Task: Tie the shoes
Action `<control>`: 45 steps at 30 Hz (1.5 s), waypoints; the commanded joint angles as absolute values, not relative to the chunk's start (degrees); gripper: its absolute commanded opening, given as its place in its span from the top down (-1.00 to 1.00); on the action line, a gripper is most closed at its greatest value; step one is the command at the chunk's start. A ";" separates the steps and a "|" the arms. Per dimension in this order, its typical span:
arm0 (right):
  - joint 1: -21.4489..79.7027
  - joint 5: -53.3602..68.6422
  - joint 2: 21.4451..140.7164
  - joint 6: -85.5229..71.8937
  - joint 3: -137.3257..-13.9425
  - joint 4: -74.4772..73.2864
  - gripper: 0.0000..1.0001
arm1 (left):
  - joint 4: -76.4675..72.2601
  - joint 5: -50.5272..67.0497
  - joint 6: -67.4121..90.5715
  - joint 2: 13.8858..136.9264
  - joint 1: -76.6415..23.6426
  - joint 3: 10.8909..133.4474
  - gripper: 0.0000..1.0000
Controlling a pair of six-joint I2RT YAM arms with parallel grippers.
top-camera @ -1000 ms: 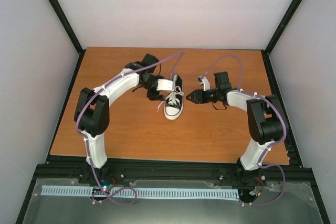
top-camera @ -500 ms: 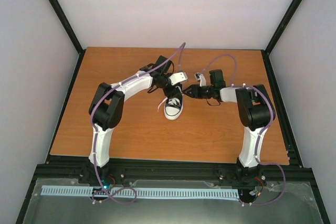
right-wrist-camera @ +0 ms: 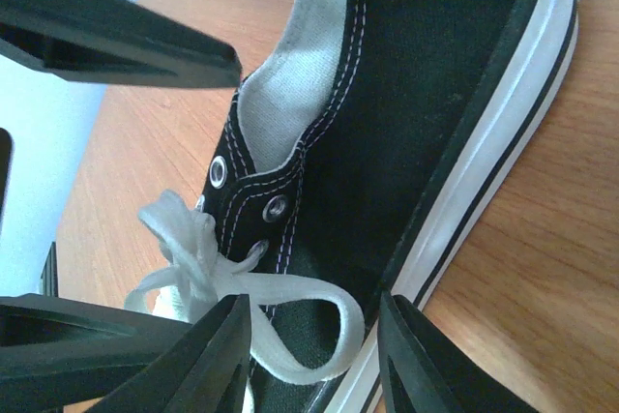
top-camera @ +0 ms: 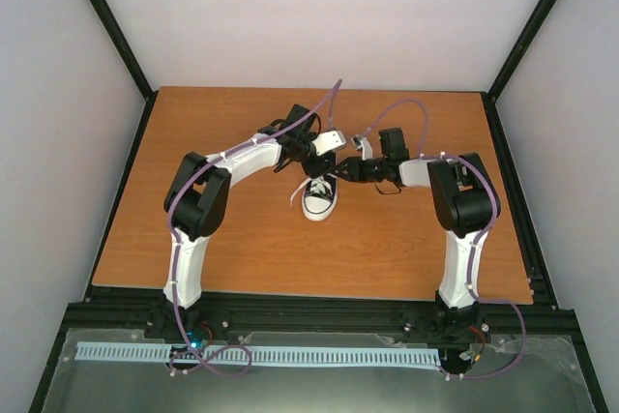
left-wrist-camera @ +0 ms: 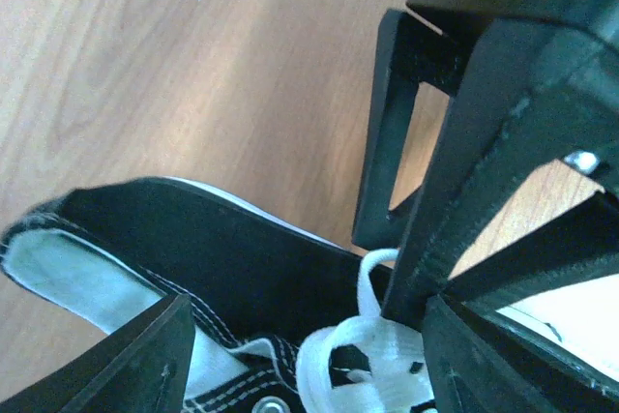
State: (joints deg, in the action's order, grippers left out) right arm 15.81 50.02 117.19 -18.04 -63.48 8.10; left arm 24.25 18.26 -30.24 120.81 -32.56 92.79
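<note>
The black sneaker with white sole and toe cap lies mid-table, toe toward the arms. My left gripper hangs over its opening, and its open jaws straddle the white lace knot. My right gripper comes in from the shoe's right side. It stands open, a flat loop of white lace lying between its fingers untouched. The shoe's side and sole fill the right wrist view. One loose lace end trails off to the shoe's left.
The two grippers crowd together over the lacing: the right fingers loom close in the left wrist view, and the left fingers show in the right wrist view. Bare wooden table surrounds the shoe, with black frame rails along the near edge.
Both arms have closed in on the shoe. The right gripper slid left to the lacing and its jaws narrowed. The left arm swung right, over the shoe's opening.
</note>
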 commanded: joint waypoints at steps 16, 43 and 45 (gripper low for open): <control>16.17 49.29 114.57 -13.71 -62.78 2.87 0.94 | 26.09 17.42 -31.28 120.37 -32.19 94.35 0.98; 16.17 45.24 111.44 -10.66 -57.79 -0.42 0.94 | 24.80 0.43 -21.06 113.36 -27.52 81.10 0.98; 16.16 45.10 111.55 -10.64 -57.82 -0.60 0.95 | 23.70 0.79 -21.31 113.18 -27.36 79.87 0.98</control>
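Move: The left lace loop is already between my open left fingers, within a centimetre or so and just below the hand point. The right loop sits in the same way in my open right fingers, about 3 cm to the right of my left hand and level with it front to back. Counted from my left hand, the shoe toe is some 8 cm back and 1 cm left, and the loose lace end about 6 cm left and 4 cm back; both are about 5 cm lower. I shut both hands on the lace loops, one in each, then draw them apart across the shoe. My left hand pulls about 9 cm left, turning some 20 degrees counter-clockwise and sinking about 3 cm near the end, while my right hand goes more slowly, 3 cm back and a little down and right, both keeping their pinch. ##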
